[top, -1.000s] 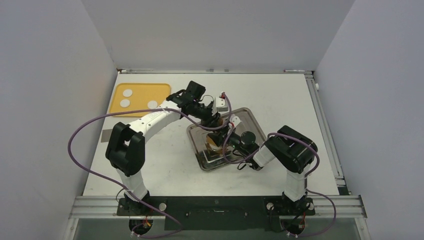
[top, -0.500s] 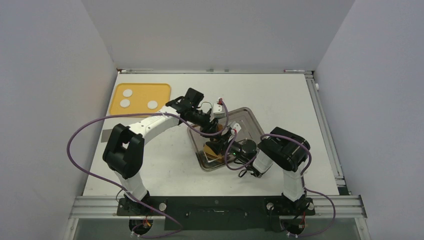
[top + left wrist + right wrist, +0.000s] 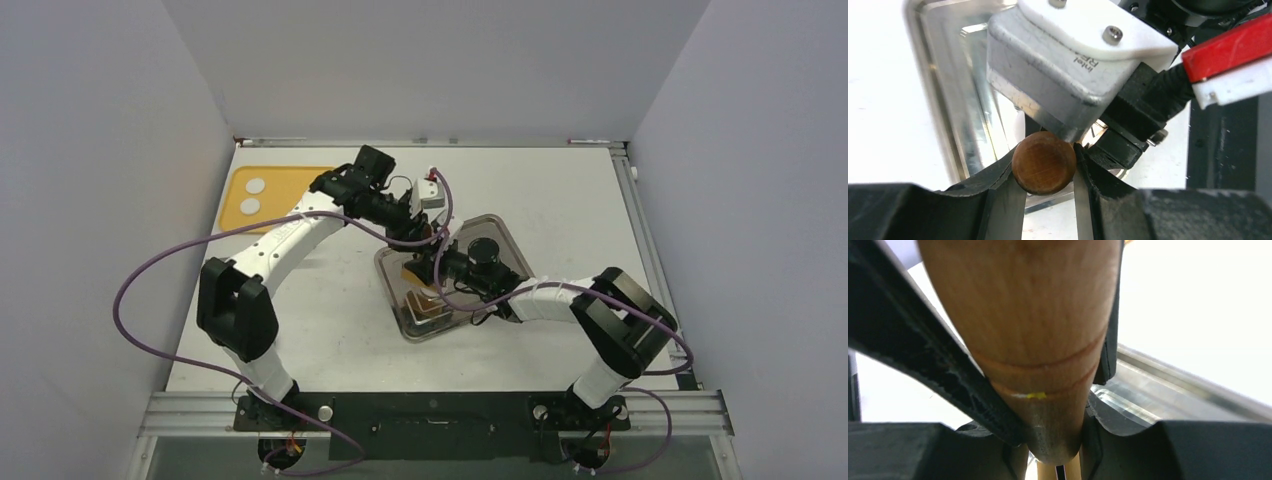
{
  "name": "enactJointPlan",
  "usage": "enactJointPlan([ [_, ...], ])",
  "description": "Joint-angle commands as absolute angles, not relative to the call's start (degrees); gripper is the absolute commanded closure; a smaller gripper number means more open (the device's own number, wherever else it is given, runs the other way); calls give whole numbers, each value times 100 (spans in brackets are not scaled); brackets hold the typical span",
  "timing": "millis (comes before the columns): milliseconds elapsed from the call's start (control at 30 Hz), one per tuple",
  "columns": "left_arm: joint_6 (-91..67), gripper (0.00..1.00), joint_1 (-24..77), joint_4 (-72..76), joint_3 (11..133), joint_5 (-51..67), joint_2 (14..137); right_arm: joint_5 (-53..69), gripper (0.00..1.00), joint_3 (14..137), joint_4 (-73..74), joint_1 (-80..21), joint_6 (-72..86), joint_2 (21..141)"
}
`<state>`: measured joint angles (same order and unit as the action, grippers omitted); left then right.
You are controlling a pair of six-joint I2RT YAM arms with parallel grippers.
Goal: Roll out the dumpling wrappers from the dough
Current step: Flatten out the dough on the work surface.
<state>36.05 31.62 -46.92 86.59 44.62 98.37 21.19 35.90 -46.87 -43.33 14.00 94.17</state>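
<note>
A brown wooden rolling pin [image 3: 417, 271] hangs over the back left part of the metal tray [image 3: 505, 243]. My left gripper [image 3: 1044, 165] is shut on the pin's rounded end [image 3: 1044, 162]. From the other side, my right gripper [image 3: 1055, 435] is shut on the pin's tapered handle [image 3: 1033, 315]. Seen from above, the two grippers [image 3: 425, 240] [image 3: 441, 266] meet close together. Two white lumps of dough [image 3: 255, 185] [image 3: 249, 206] lie on the yellow mat [image 3: 290, 180] at the back left. No dumpling wrappers are in view.
Something wooden and yellowish [image 3: 428, 308] lies in the tray's near corner. The right wrist's silver camera housing [image 3: 1063, 75] fills the left wrist view just above the pin's end. My left forearm [image 3: 300, 225] crosses the yellow mat's right edge.
Both grippers have carried the pin toward the back left of the tray. The right arm has stretched out, elbow swinging right. The left arm now covers the mat's right side.
</note>
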Motion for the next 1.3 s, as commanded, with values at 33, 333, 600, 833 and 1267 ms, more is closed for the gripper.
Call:
enactJointPlan([
  [33,3469,100,3252,-4924,9221,4435,9654,1671,92,4295,-3930,-3689,1205,9259],
  [333,3516,100,3259,-4552,8964,4237,10462,1371,92,3555,-4735,-3543,845,10079],
  [600,3935,100,3261,-4727,8022,4295,10633,1081,92,2434,-5708,-3993,1505,11005],
  [833,4060,100,3252,-4720,7302,4273,10468,1008,92,1820,-6560,-4091,2271,11447],
  [1267,4170,100,3195,-5276,7451,4308,9987,1072,92,2187,-5474,-4240,2048,10435],
])
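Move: Beneath the roller that both hands hold by its upright handle, the dough lies some 12 cm below the right hand, 3 cm to its right and about 1 cm nearer the base. From the left hand, higher on the handle, the dough is about 18 cm down, 3 cm right and level fore and aft. The wooden roller hangs about 7 cm under the right hand, 2 cm back and 1 cm left; the metal tray's middle is 7 cm right and 1 cm ahead of that hand, 13 cm down. Swinging up about 3 cm and forward some 4 cm together, both hands carry the already raised roller towards the far side of the dough, lower it about 7 cm, then draw it back some 6 cm across the dough towards the base, sinking slightly and easing to a stop. The wrists turn only about 10 degrees; both grips on the handle stay shut. ##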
